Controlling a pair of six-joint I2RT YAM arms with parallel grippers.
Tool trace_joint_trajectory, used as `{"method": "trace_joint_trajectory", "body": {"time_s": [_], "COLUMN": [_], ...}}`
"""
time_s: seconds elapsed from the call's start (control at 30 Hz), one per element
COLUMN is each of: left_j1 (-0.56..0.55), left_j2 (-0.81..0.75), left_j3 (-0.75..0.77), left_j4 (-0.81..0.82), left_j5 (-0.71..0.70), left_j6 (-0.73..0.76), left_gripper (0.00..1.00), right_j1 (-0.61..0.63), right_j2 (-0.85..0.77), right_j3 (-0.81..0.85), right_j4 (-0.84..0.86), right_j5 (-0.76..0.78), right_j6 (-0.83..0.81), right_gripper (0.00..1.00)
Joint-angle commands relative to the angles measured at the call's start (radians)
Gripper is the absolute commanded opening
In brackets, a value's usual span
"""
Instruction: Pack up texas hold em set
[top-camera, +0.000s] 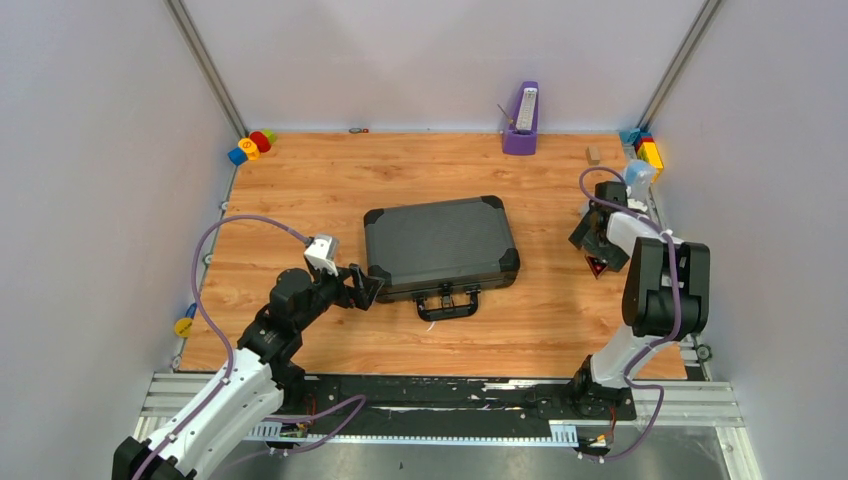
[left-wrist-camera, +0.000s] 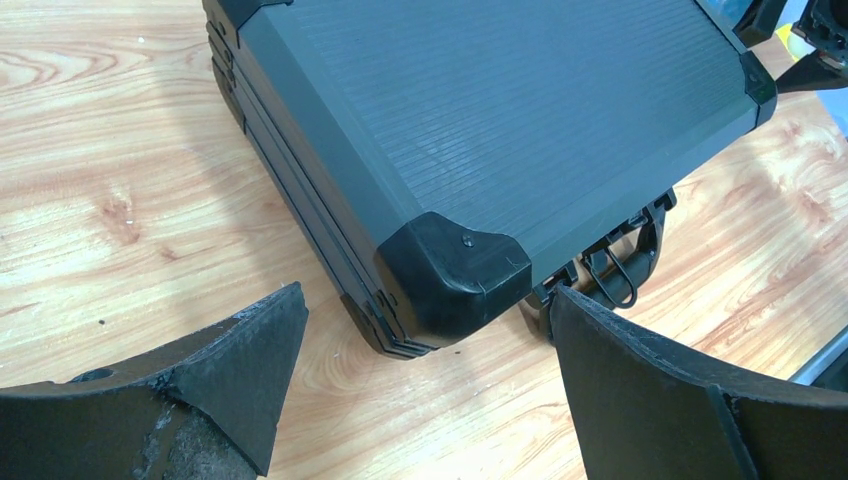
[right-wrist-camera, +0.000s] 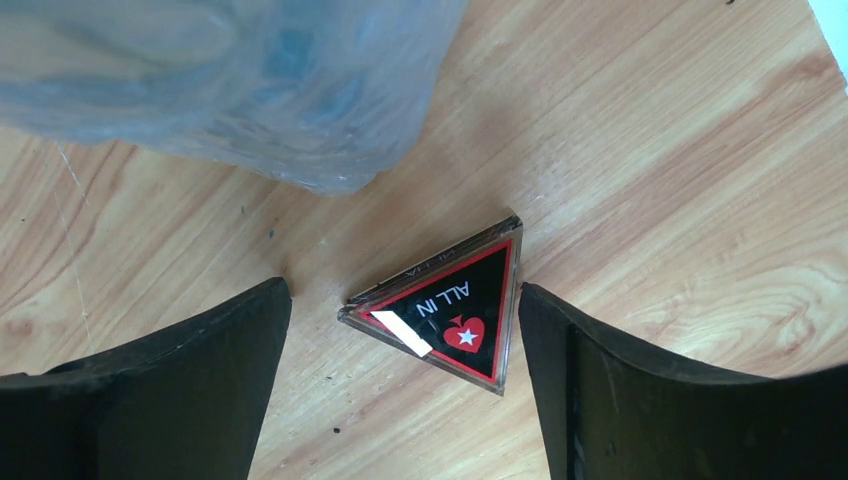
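The dark grey briefcase lies shut in the middle of the table, with its black handle toward me. My left gripper is open at the case's front left corner. In the left wrist view the black corner cap sits just ahead of the gripper, between the spread fingers. My right gripper hangs at the right side over a black and red triangular "ALL IN" marker. That marker lies flat on the wood between the open fingers, close to the right finger and apart from the left one.
A purple metronome stands at the back wall. Coloured toy blocks sit in the back left corner and the back right corner. A clear plastic bag lies just beyond the marker. A small wooden block is nearby.
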Motion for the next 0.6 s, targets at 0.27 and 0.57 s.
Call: {"method": "trace_joint_trajectory", "body": {"time_s": [0.27, 0.57], "left_j1": [-0.005, -0.005], "left_j2": [-0.014, -0.013], "left_j3": [0.025, 0.027], "left_j4": [0.017, 0.017], "left_j5": [-0.010, -0.008], "left_j6": [0.012, 0.013], "left_gripper": [1.00, 1.00], "right_j1": [0.011, 0.027], "right_j2": [0.012, -0.033], "right_j3": [-0.045, -0.067], "right_j4": [-0.125, -0.128], "right_j5": [-0.094, -0.143], "right_j6": [-0.017, -0.007], "right_gripper": [0.72, 0.43]}}
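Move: The right hand, fingers down near the table, has the red-and-black ALL IN triangle almost between its pads: about 1 cm right, 1 cm back and 1 cm below. The plastic bag lies some 14 cm ahead and 9 cm right of this hand; the closed case is about 38 cm to its left and 1 cm ahead. From the left hand the triangle is roughly 55 cm right, 8 cm ahead and 12 cm below. The right hand drags the ALL IN triangle about 1.5 cm left across the table while its fingers close on it. ##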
